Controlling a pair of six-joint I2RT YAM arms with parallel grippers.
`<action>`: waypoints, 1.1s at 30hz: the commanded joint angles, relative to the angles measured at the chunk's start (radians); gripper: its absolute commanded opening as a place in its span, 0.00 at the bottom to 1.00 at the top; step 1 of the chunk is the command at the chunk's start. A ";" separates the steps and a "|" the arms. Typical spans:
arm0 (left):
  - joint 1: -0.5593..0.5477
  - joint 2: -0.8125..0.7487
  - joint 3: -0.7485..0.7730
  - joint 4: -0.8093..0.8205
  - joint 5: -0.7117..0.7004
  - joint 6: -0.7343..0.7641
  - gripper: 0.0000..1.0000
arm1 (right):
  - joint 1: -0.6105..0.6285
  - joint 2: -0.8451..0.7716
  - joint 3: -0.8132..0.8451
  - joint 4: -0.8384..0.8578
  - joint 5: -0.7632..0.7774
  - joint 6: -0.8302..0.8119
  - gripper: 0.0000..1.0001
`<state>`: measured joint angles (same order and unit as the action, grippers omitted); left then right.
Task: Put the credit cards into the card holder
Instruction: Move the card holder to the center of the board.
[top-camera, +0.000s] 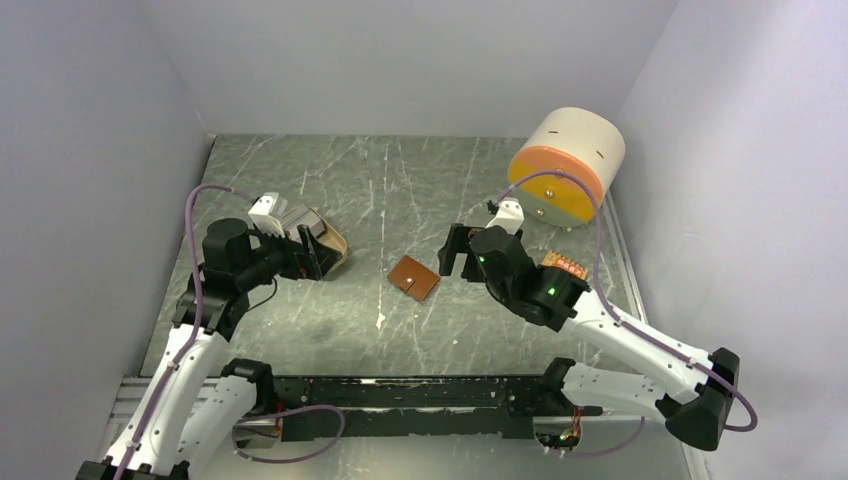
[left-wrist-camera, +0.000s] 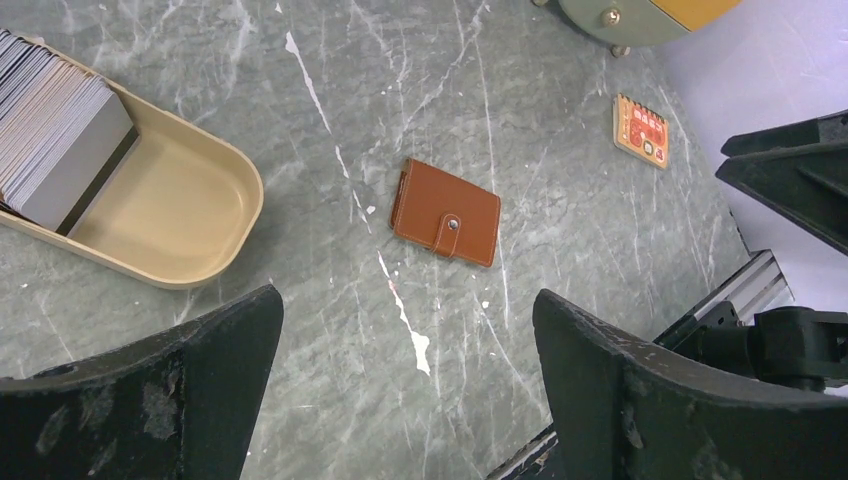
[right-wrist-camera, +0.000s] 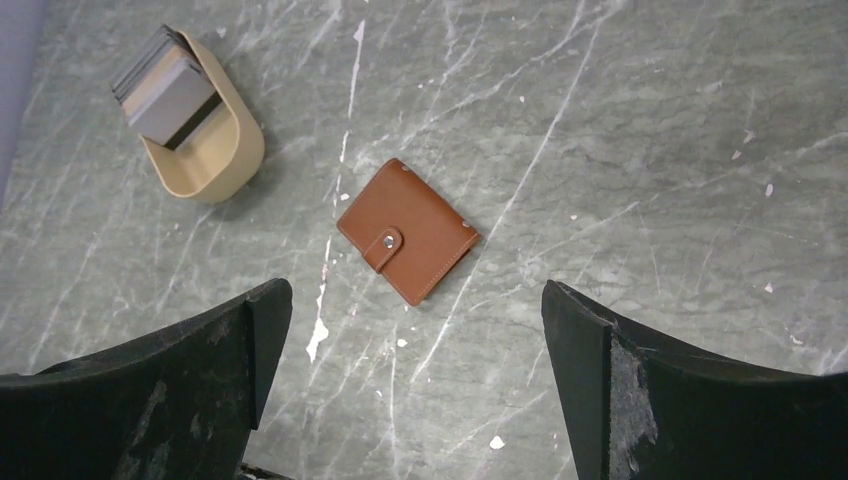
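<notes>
The card holder (top-camera: 413, 277) is a brown leather wallet, folded and snapped shut, lying flat mid-table. It also shows in the left wrist view (left-wrist-camera: 445, 212) and the right wrist view (right-wrist-camera: 408, 230). The credit cards (top-camera: 293, 220) are a grey stack standing on edge at one end of a tan oval dish (top-camera: 336, 247); they show too in both wrist views (left-wrist-camera: 55, 130) (right-wrist-camera: 165, 85). My left gripper (top-camera: 322, 252) is open and empty above the dish, left of the wallet (left-wrist-camera: 408, 300). My right gripper (top-camera: 455, 255) is open and empty just right of the wallet (right-wrist-camera: 417, 290).
A cream-and-orange drum box (top-camera: 565, 160) lies on its side at the back right. A small orange patterned pad (left-wrist-camera: 640, 130) lies on the table by my right arm. Grey walls close in the left, back and right; a black rail (top-camera: 420, 405) runs along the near edge.
</notes>
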<state>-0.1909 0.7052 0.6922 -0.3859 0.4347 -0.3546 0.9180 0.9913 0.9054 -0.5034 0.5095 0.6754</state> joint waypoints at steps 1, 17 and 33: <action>0.011 -0.013 -0.002 0.018 0.005 0.014 1.00 | -0.006 -0.021 0.038 0.021 0.020 -0.003 1.00; 0.011 -0.005 -0.004 0.018 0.004 0.013 1.00 | -0.006 -0.033 0.049 0.061 0.042 -0.045 1.00; 0.011 -0.013 0.012 -0.015 -0.124 -0.003 0.98 | -0.043 0.328 0.029 0.247 -0.072 -0.241 0.63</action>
<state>-0.1909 0.7040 0.6922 -0.3908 0.3824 -0.3553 0.9051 1.2564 0.9382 -0.3523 0.5102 0.4957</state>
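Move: The brown card holder lies flat on the board, roughly 8 cm ahead of the open right hand, 9 cm to its left and some 15 cm below. The tray of cards stands about 22 cm to the left of the holder and 8 cm farther out, the orange pad some 33 cm to its right and 3 cm farther out. From the left hand the holder is about 8 cm ahead and 16 cm to the right, equally low. The right hand, empty, first lifts about 3 cm nearly on the spot, then swings over into a quickening dive of some 7 cm, reaching forward and left towards the brown card holder. During the dive its left side dips by roughly 10 degrees and the fingers, wide open until then, start to draw together to about three quarters of their opening, still above the holder and short of it. ##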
